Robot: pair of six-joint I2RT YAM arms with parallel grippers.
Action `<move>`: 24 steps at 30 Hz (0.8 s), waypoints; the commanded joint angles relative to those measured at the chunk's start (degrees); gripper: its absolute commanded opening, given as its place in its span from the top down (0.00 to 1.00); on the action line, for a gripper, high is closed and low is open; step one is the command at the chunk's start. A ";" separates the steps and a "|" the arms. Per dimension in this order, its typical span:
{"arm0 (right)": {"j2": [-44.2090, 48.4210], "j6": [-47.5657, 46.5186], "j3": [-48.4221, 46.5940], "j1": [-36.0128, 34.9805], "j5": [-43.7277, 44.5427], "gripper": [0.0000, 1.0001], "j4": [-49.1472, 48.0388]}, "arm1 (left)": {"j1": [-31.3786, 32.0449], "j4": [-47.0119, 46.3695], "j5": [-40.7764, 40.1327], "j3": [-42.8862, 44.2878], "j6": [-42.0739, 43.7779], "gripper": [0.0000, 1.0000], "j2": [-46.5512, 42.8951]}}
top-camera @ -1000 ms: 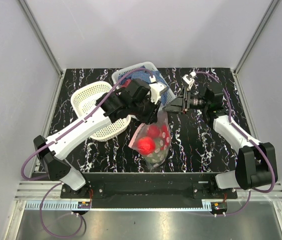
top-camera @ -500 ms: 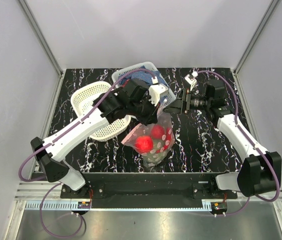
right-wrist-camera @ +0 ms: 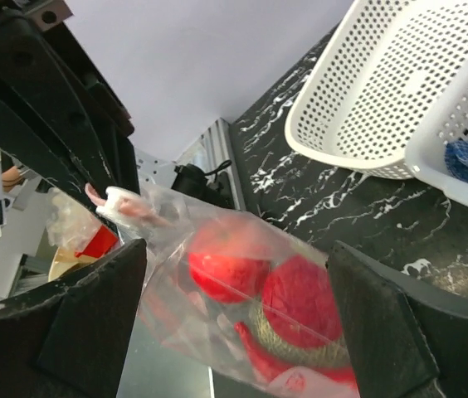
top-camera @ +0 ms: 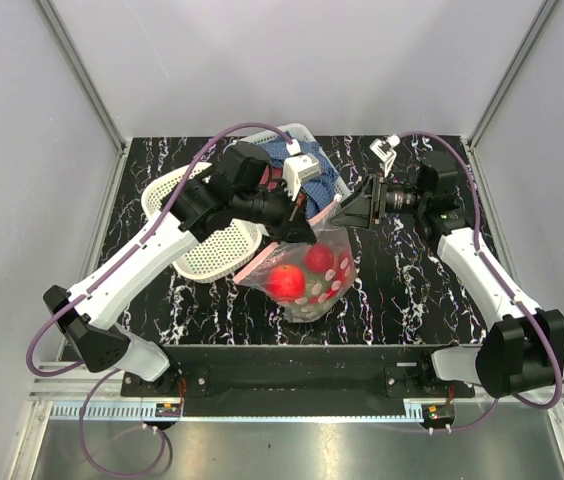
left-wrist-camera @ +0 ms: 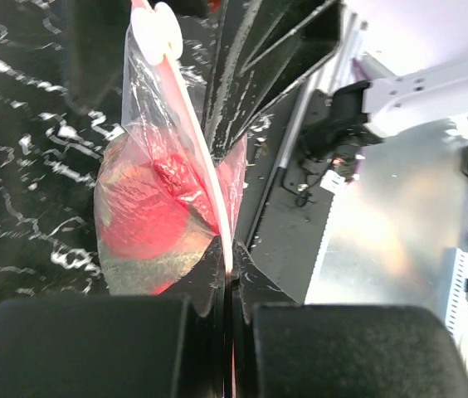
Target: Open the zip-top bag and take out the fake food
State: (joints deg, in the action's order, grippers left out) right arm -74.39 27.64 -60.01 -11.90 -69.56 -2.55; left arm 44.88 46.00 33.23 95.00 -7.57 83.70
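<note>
The clear dotted zip-top bag (top-camera: 312, 285) hangs from my left gripper (top-camera: 299, 231), which is shut on its pink zip strip (left-wrist-camera: 217, 207). The bag holds the fake food: red round fruits (top-camera: 287, 283) and a slim red chili (right-wrist-camera: 253, 355). In the left wrist view the jaws of the left gripper (left-wrist-camera: 230, 278) are pressed together on the strip, and the white slider (left-wrist-camera: 155, 23) sits at its far end. My right gripper (top-camera: 344, 212) is open at the bag's upper right. In the right wrist view the bag (right-wrist-camera: 242, 286) lies between the spread fingers (right-wrist-camera: 93, 319) without touching them.
A white perforated basket (top-camera: 190, 205) stands left of the bag, and it shows in the right wrist view (right-wrist-camera: 400, 83). A second basket (top-camera: 297, 133) holding a blue cloth (top-camera: 280, 150) stands behind it. The table's front edge runs just below the bag.
My left arm has risen and shifted a little to the side, pulling the bag's top edge along so that the bag has spread wider. My right gripper has stayed by the bag's upper right corner.
</note>
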 commanded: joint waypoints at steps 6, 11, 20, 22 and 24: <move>0.82 15.59 2.00 -0.40 -5.76 0.16 -20.89 | -0.59 -5.57 6.94 1.77 -1.30 1.00 -0.03; 2.49 20.61 4.02 -0.40 -5.41 0.72 -23.12 | -0.76 -5.48 1.93 1.85 -2.97 1.00 -0.03; 6.01 17.27 4.55 -0.32 -2.52 1.00 -14.42 | -0.59 -5.31 -7.04 0.01 -6.49 0.48 -0.03; 6.80 17.19 4.55 -0.32 -1.72 1.00 -13.37 | -0.59 -5.30 -8.62 0.18 -7.28 0.39 0.41; 7.50 17.10 4.72 -0.40 -1.28 1.00 -11.96 | -0.41 -5.39 -9.32 0.88 -7.89 0.38 1.54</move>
State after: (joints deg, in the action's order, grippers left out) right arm -69.95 45.63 -55.05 -12.01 -72.49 -16.36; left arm 44.49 43.31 27.92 95.00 -13.43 84.03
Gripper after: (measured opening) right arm 0.009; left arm 0.603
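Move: The bag's mouth corner with the white slider lies about 2 cm back of the right hand, level with it sideways and roughly 4 cm above. From the left hand, still pinching the zip strip, it lies some 5 cm ahead, 6 cm right and 2 cm up. Hanging about 8 cm below the right hand are the red tomato, 10 cm back and 10 cm left, and the dotted red ball, 9 cm back and 4 cm left. The clothes basket sits 15 cm ahead, 11 cm left and 24 cm lower. The bag's slider corner is handed over: the right hand, wide open around it, eases about 3 cm back and 2.5 cm up, shutting fully to pinch the film just beside the slider. The left keeps its pinch until that grip is nearly shut, then opens a bit over halfway and lets go of the zip strip, easing some 2 cm forward. ##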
